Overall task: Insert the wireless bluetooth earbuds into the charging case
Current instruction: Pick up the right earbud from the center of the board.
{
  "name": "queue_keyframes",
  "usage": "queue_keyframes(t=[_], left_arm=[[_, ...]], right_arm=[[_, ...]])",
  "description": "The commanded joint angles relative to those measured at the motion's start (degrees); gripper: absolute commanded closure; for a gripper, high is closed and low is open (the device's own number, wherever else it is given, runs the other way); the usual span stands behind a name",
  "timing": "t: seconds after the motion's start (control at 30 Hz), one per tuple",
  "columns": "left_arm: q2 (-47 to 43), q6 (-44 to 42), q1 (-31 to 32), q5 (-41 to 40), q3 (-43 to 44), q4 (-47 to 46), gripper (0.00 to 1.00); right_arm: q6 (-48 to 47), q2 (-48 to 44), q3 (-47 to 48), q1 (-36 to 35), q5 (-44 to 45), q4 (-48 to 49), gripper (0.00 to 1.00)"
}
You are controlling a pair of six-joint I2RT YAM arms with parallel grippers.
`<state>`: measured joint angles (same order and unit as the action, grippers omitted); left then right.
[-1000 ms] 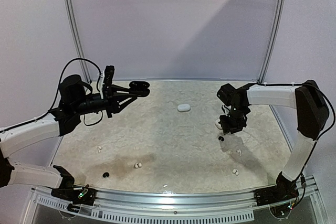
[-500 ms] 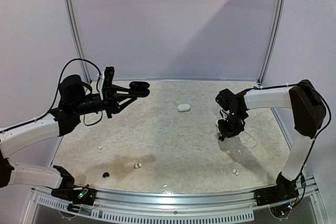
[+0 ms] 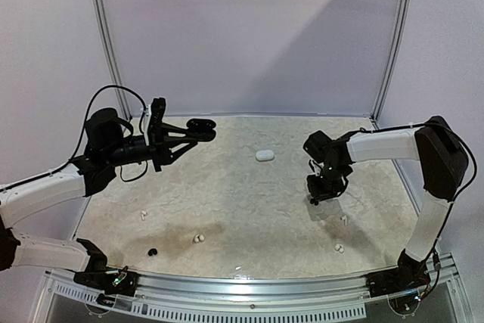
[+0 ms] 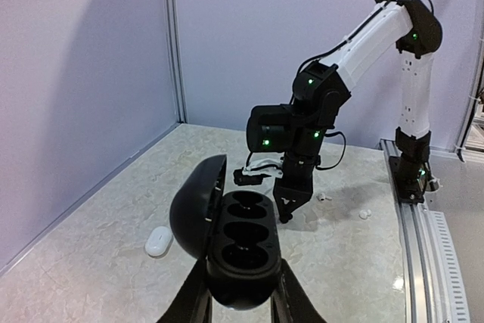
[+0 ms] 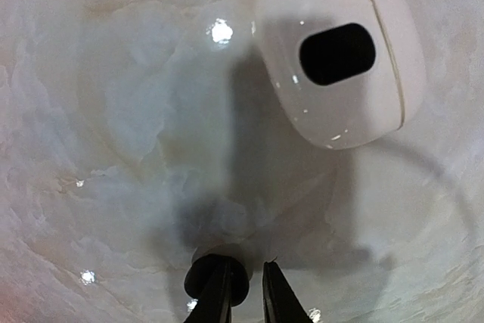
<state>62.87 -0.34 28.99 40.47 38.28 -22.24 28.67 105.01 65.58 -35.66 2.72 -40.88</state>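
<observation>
My left gripper (image 3: 190,131) is shut on the open black charging case (image 4: 240,243) and holds it in the air at the back left, lid up, wells empty. My right gripper (image 5: 246,296) is down at the table on the right, fingers close together with a narrow gap. A black earbud (image 5: 204,276) lies at the left fingertip (image 5: 221,293), partly behind it; I cannot tell whether it is pinched. In the top view that black earbud (image 3: 312,202) shows at the tip of the right gripper (image 3: 314,196). White earbuds (image 3: 344,219) (image 3: 339,248) lie just in front.
A closed white case (image 5: 336,51) lies right beyond the right fingers. Another white case (image 3: 265,155) sits mid-table at the back. At the front left lie white earbuds (image 3: 143,215) (image 3: 199,238) and a black earbud (image 3: 152,252). Walls stand at the back and sides.
The right gripper has sunk to the table, shifted slightly left, and its fingers have drawn closer together by the black earbud. The left arm with the case has not moved.
</observation>
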Motion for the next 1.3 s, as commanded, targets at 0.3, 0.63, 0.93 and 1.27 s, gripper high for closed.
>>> queue_keyframes(t=[0.3,0.63,0.93,1.27], left_arm=[[0.0,-2.8,0.6,0.1,-0.1,2.0,1.0],[-0.3,-3.5,0.6,0.1,-0.2,2.3,1.0],[-0.5,-4.3,0.6,0.1,-0.3,2.5,1.0],[-0.6,-4.8,0.6,0.0,-0.1,2.9,1.0]], right_arm=[[3.9,-1.4,-2.9,-4.5,-6.5,0.1,0.88],[6.1,-2.3,-4.4,-6.5,-7.3,1.1,0.85],[7.7,-3.0,-6.3,-7.7,-9.3,4.5,0.87],[9.4,-3.2,-7.8,-9.4,-11.5,6.9,0.86]])
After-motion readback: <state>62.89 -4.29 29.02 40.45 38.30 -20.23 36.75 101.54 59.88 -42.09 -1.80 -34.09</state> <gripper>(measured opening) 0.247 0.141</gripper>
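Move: The black earbud is right at the right fingertips, about 1 cm to the left of the hand point and 1 cm below. The white case with the black window stands some 8 cm ahead and 2 cm right of the hand, and a white earbud lies roughly 6 cm back and 10 cm to its right. From the left hand the black earbud lies about 34 cm to the right, 5 cm ahead and 28 cm below. Keep the right fingertips down at table height with their narrow gap, the left finger still against the black earbud, and push it along the board to the left and back, away from the white case, for about 5 cm. Meanwhile tilt the wrist slightly, some 8 degrees, so the tips swing to the left; don't lift or grip. ##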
